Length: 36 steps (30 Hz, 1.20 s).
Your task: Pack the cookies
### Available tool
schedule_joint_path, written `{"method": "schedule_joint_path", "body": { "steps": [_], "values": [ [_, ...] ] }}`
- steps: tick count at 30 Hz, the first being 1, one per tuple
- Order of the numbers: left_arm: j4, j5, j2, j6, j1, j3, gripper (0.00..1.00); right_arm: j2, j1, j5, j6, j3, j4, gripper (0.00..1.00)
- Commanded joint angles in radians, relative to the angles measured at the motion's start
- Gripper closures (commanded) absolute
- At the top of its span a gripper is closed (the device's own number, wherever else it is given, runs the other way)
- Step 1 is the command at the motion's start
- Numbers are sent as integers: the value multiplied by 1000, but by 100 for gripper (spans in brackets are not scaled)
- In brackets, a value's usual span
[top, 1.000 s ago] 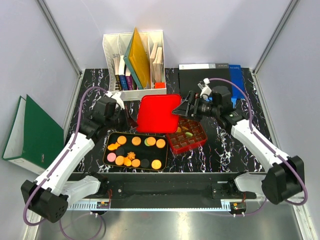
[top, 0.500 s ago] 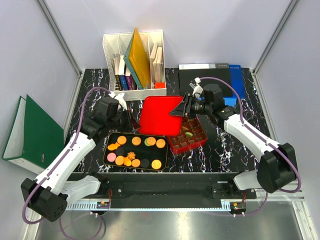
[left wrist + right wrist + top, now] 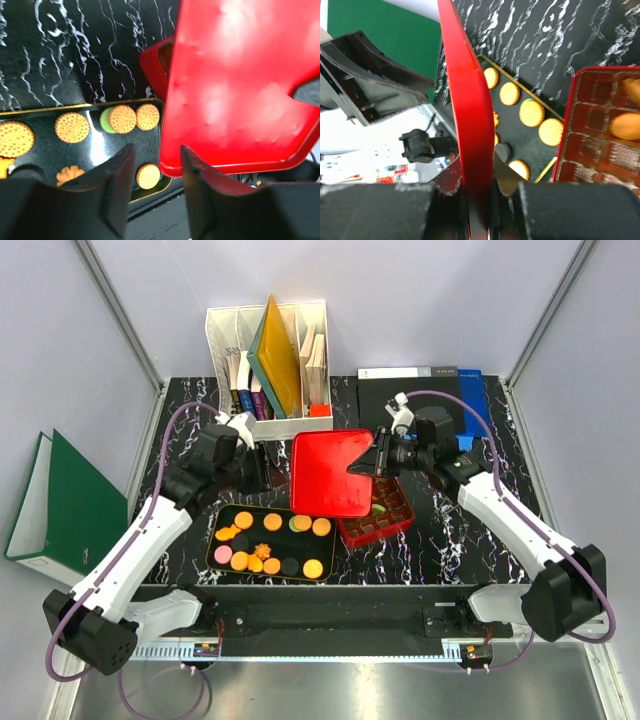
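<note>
Several round cookies [image 3: 272, 523] in orange, pink, green and black lie on a black tray [image 3: 222, 510] at the near middle; they also show as cookies [image 3: 72, 127] and cookies [image 3: 532, 112]. A red lid [image 3: 335, 472] hangs tilted above the tray's far right corner and the red gridded tin [image 3: 385, 515]. My right gripper [image 3: 366, 465] is shut on the lid's right edge, with the lid [image 3: 470, 125] edge-on between its jaws [image 3: 479, 185]. My left gripper [image 3: 255, 470] stands open at the lid's left edge; the lid [image 3: 235, 90] lies close to its right finger [image 3: 200, 195].
A white file holder [image 3: 268, 360] with books stands at the back left. A green binder [image 3: 65, 505] leans outside the left wall. A black book [image 3: 410, 395] and a blue one [image 3: 473, 400] lie at the back right. The tin [image 3: 600, 150] holds a few pieces.
My left gripper has opened and let go of the lid. My right gripper has closed on the lid's right edge, and the lid has shifted right over the tin.
</note>
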State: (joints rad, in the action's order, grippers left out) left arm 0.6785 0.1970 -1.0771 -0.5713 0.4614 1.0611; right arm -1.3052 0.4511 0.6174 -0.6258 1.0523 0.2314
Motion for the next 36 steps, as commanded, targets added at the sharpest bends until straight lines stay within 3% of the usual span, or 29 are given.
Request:
{"method": "schedule_joint_path", "body": {
  "steps": [1, 7, 10, 11, 13, 15, 16, 18, 19, 20, 21, 25, 26, 28, 29, 30, 32, 36],
  "values": [
    [-4, -54, -26, -7, -13, 77, 50, 98, 6, -87, 136, 118, 114, 96],
    [-23, 24, -72, -127, -102, 40, 42, 162, 6, -307, 303, 166, 229, 100],
    [-59, 97, -90, -180, -135, 11, 41, 161, 43, -574, 437, 212, 313, 100],
    [-63, 119, -93, -179, -139, 16, 41, 152, 64, -766, 471, 228, 353, 100],
    [-62, 107, -89, -167, -138, 23, 40, 144, 142, -966, 578, 261, 364, 100],
    [-45, 43, -75, -170, -138, 33, 29, 117, 184, -1241, 693, 273, 350, 100],
    [-43, 24, -61, -174, -138, 34, 1, 100, 208, -1333, 730, 278, 342, 100],
    [-34, -16, -58, -180, -138, 49, 1, 44, 227, -1565, 853, 269, 290, 100],
    [-34, -16, -64, -183, -138, 56, 1, 31, 256, -1707, 915, 250, 236, 100],
    [-34, -13, -72, -186, -136, 68, 1, 24, 270, -1755, 981, 226, 106, 100],
    [-36, -8, -76, -193, -138, 71, 1, 20, 285, -1792, 1100, 181, 45, 100],
    [-95, 67, -104, -269, -138, 73, 1, 23, 398, -1906, 1326, 57, -192, 100],
    [-114, 80, -112, -286, -135, 68, 1, 30, 461, -1915, 1391, -28, -375, 100],
    [-164, 120, -121, -327, -135, 65, 1, 38, 529, -1935, 1672, -137, -629, 100],
    [-189, 140, -122, -335, -135, 57, 1, 35, 564, -1938, 1784, -247, -916, 100],
    [-247, 165, -127, -341, -136, 53, 1, 27, 634, -1940, 2001, -296, -1054, 100],
    [-295, 218, -129, -363, -135, 37, 1, 12, 681, -1938, 2142, -381, -1283, 100],
    [-384, 271, -144, -392, -133, 20, 2, 49, 739, -1958, 2111, -408, -1182, 100]
  ]
}}
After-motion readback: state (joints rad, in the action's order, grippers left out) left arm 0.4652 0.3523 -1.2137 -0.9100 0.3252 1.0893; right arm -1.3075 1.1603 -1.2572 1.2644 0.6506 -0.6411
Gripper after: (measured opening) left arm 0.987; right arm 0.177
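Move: The right hand already holds the red lid by its right edge, the lid's middle about 8 cm to its left and 2 cm back. The red cookie box is about 4 cm back and 5 cm to the right of that hand, some 17 cm below; the baking tray lies roughly 14 cm back, 23 cm left, and the black folder about 23 cm ahead, 14 cm right. From the left hand the box is about 23 cm right, 3 cm back, 15 cm below. Up about 5 cm and out to the right some 16 cm, slightly forward, the right hand keeps its pinch on the lid, then doubles back left and towards its base by about 7 cm each, sinking. Its wrist rolls over by roughly 120 degrees, fingers swinging from left to straight forward. The left hand, already free, opens wide and drifts forward about 6 cm. ##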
